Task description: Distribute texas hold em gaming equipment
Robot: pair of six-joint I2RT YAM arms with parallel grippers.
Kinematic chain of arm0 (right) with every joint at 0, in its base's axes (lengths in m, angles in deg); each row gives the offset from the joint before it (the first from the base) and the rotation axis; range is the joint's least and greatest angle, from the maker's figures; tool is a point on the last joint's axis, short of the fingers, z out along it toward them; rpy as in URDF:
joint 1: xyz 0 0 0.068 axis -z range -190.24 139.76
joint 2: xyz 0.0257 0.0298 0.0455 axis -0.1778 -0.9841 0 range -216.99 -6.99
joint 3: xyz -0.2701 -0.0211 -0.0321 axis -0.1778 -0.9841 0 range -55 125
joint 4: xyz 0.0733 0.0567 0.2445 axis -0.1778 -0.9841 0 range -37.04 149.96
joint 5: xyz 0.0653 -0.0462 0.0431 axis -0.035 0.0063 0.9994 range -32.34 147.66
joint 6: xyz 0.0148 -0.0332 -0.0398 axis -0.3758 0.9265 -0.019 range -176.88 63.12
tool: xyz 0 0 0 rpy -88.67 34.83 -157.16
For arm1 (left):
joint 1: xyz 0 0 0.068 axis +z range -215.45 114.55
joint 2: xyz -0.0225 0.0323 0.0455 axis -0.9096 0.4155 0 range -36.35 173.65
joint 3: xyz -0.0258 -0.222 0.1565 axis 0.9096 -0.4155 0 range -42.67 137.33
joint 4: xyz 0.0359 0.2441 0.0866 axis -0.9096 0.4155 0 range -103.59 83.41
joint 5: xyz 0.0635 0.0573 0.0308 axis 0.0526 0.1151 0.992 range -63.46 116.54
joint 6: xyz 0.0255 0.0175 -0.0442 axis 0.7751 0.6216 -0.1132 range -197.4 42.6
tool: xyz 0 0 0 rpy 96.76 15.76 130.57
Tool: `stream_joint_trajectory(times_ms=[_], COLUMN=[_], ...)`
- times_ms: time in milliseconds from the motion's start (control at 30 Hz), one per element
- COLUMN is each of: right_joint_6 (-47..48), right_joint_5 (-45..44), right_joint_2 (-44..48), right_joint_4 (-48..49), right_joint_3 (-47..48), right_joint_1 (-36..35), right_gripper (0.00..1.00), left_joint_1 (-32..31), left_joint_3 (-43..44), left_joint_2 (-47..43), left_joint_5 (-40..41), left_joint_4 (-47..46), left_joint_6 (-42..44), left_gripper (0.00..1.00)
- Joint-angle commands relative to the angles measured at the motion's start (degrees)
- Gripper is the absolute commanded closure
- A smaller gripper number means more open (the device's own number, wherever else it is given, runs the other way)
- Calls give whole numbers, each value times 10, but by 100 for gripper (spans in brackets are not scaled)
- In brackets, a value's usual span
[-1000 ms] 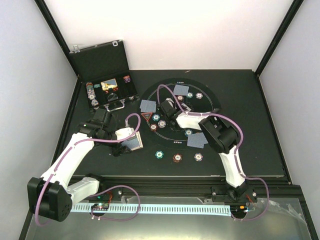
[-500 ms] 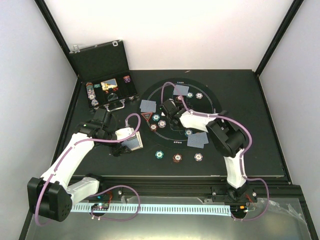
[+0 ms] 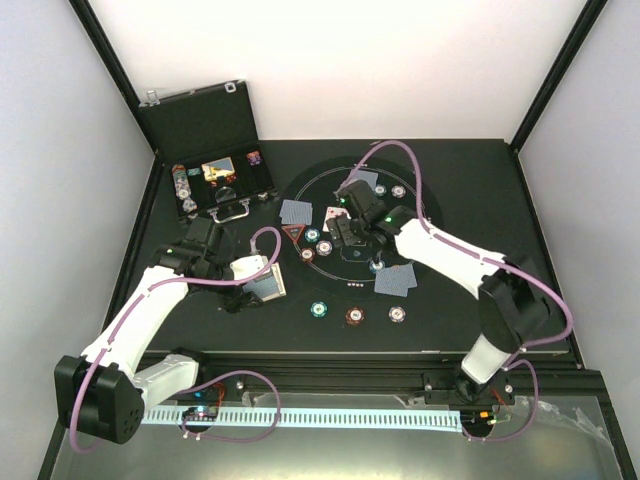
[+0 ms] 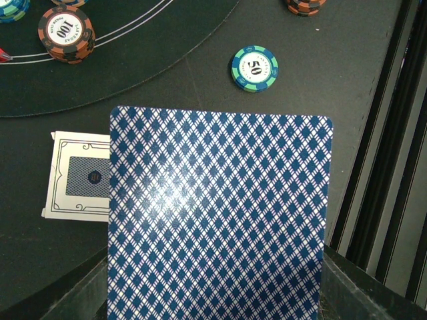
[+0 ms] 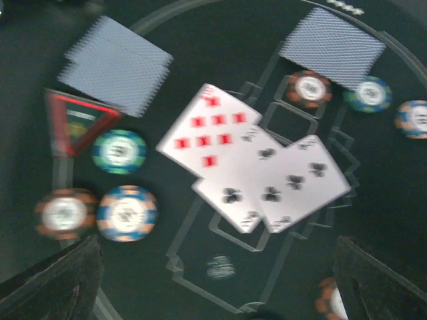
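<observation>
My left gripper (image 3: 258,278) is shut on a stack of playing cards (image 4: 220,213) whose blue diamond back fills the left wrist view. My right gripper (image 3: 345,232) hangs open over the round mat (image 3: 432,212), with nothing between its fingers (image 5: 60,280). Below it three face-up cards (image 5: 253,173) lie overlapping inside the mat's white outlines. Face-down cards (image 5: 117,63) and a second face-down pair (image 5: 333,47) lie further out. The red triangle marker (image 5: 77,120) sits by a green chip (image 5: 119,151), a brown chip (image 5: 65,213) and a blue and orange chip (image 5: 127,212).
The open black case (image 3: 200,125) with chips in it stands at the back left. A white-bordered card (image 4: 77,177) lies on the table under the left gripper. Chips (image 3: 319,309) and more face-down cards (image 3: 395,281) lie along the mat's near side.
The right gripper has opened and risen off the face-up cards. Its arm has stretched out, with the elbow swinging right. The left arm has stayed still.
</observation>
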Motion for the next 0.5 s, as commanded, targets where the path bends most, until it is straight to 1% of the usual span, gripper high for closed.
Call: stream_joint_trajectory(times_ms=[0,67,100,167,200,267,467], right_joint_6=[-141,-190,-220,-286,-318,-359,-400], right_joint_5=[220,326,383,487,523,558,584], right_joint_2=[47,48,47,45,44,44,17], right_joint_4=[2,23,48,125,170,227,275], right_joint_3=[1,-9,-23,-64,-83,-110,-119], right_joint_1=[4,5,5,1,-5,-23,-76], right_gripper=[3,2,1,0,0,0,1], left_joint_1=[0,1,0,0,0,0,0], left_joint_3=[19,20,19,19,18,19,18], left_joint_2=[-11,-9,-8,-7,-6,-5,-5], left_joint_5=[-16,-16,-18,-21,-23,-25,-26], left_joint_4=[4,1,0,-3,-4,-5,-7], left_joint_6=[-2,-3,-4,-5,-5,-5,-5], left_gripper=[98,99,98,98,98,98,98])
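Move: The deck in the left hand is the aim. From the right hand, wide open over the mat, it lies about 21 cm to the left and 13 cm back, roughly level. The card box lies beneath it on the table, about 21 cm left, 11 cm back and 12 cm below the right hand; the red triangle is some 15 cm left and level fore-and-aft. The deck's middle sits about 4 cm to the left hand's right and 1 cm ahead. Swing the open right gripper back and to the left, about 14 cm back and 12 cm left, away from the dealt face-up cards towards the deck, rising a few centimetres first and sinking again. Roll the wrist some 60 degrees on the way so the fingers end pointing left and down, still wide open. Keep the left gripper still, its pinch on the deck unchanged. ##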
